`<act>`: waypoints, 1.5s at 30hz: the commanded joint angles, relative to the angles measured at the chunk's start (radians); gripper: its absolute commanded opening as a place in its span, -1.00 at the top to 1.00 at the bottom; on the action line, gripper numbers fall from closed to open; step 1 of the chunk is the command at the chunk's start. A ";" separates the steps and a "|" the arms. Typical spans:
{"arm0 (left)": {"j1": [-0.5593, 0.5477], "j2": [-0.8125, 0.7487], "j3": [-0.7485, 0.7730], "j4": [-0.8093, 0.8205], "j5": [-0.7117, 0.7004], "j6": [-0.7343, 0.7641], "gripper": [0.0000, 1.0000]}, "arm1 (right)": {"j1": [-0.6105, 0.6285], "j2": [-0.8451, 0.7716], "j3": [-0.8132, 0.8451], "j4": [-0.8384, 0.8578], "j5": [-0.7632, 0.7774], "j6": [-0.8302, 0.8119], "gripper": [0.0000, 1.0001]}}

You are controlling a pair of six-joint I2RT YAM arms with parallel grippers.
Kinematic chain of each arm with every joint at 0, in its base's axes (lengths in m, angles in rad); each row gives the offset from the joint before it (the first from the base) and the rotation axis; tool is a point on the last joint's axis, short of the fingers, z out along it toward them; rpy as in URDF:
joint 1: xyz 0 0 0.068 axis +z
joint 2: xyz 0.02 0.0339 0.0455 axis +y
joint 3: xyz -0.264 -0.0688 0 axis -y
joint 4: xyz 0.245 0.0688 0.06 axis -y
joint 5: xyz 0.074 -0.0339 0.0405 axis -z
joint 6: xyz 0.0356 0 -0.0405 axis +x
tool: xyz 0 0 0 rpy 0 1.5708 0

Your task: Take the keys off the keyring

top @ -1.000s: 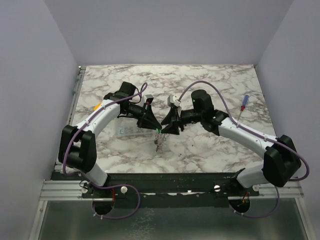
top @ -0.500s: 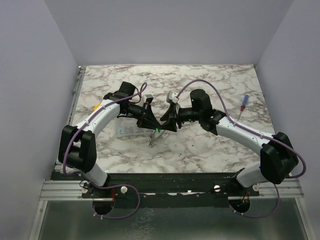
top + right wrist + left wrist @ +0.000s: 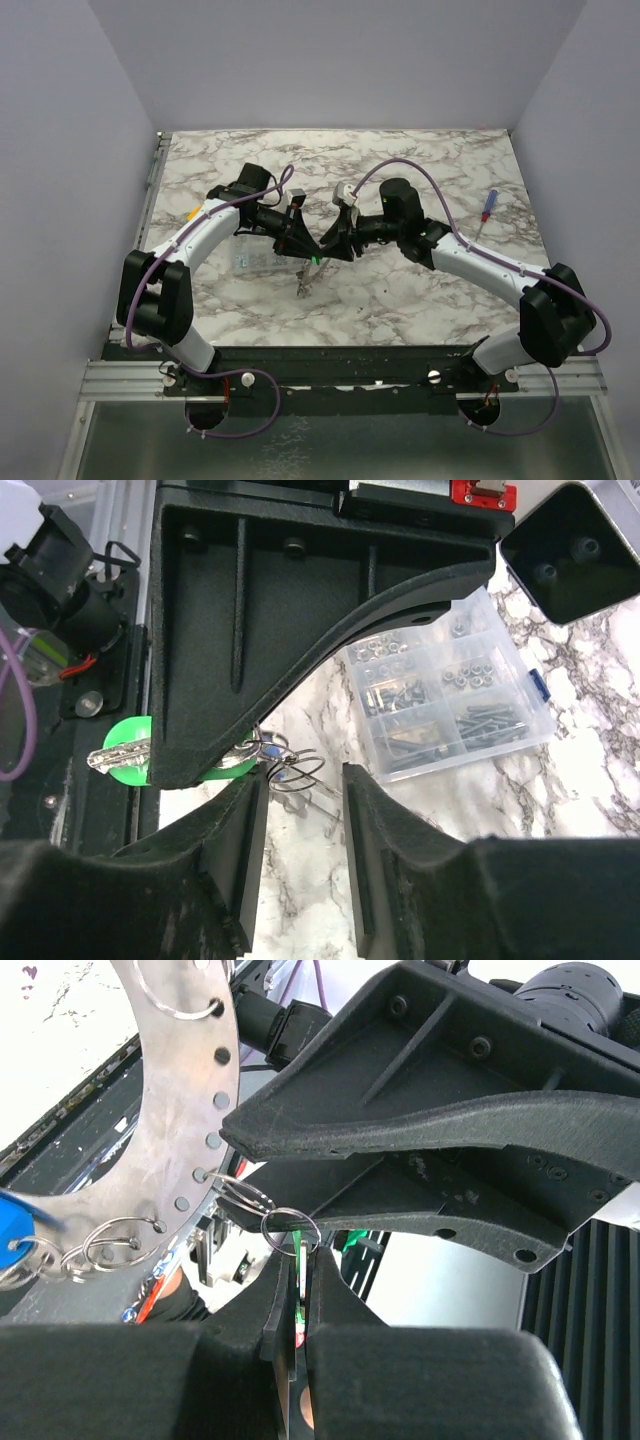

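In the left wrist view the keyring (image 3: 185,1080), a flat grey metal ring with a row of small holes, hangs at the upper left, with thin wire split rings (image 3: 290,1228) through its holes. My left gripper (image 3: 300,1265) is shut on the green-headed key (image 3: 125,752). A blue key head (image 3: 15,1232) shows at the left edge. My right gripper (image 3: 300,785) is open, its fingers on either side of the wire split rings (image 3: 298,770), right against the left gripper's finger. From above, the two grippers meet tip to tip over the table, and the other keys (image 3: 303,285) dangle below them.
A clear compartment box (image 3: 450,695) of small screws and nuts lies on the marble table (image 3: 400,300) just beyond the grippers. A screwdriver with a blue and red handle (image 3: 487,208) lies at the far right. Purple walls enclose the table.
The right gripper has moved left, up against the left gripper, and its jaws have narrowed a little. The dangling keys have swung slightly left. The left arm has stayed put.
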 commanded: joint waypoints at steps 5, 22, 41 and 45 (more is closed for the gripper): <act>0.000 -0.036 0.005 0.008 0.036 -0.003 1.00 | 0.006 -0.032 -0.006 -0.002 0.157 -0.026 0.67; 0.010 -0.030 0.008 0.018 0.028 -0.006 1.00 | 0.006 -0.107 -0.060 -0.102 0.176 -0.118 0.96; 0.032 -0.053 -0.082 0.056 -0.071 -0.034 1.00 | -0.045 -0.139 -0.034 -0.053 0.118 -0.008 0.99; 0.040 -0.049 -0.083 0.067 -0.092 -0.033 1.00 | -0.052 -0.147 -0.035 -0.065 0.116 -0.008 0.99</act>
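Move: My left hand already pinches the green key; the small wire rings linking it to the big metal ring stand about 2 cm to that hand's right. From my right hand, still open around those small rings, they lie some 1 cm left and level. The green key is about 3 cm left and 4 cm back of my right hand, the big metal ring 4 cm left, 5 back and 5 below, and the parts box some 13 cm left, 6 ahead and 18 below. I shut my right fingers on the small rings by the big metal ring, then draw that hand right about 3.5 cm and slightly forward, away from the green key, turning some 10 degrees clockwise. My left hand keeps its pinch on the green key, nearly still until late, when it sinks about 2 cm and eases left. ##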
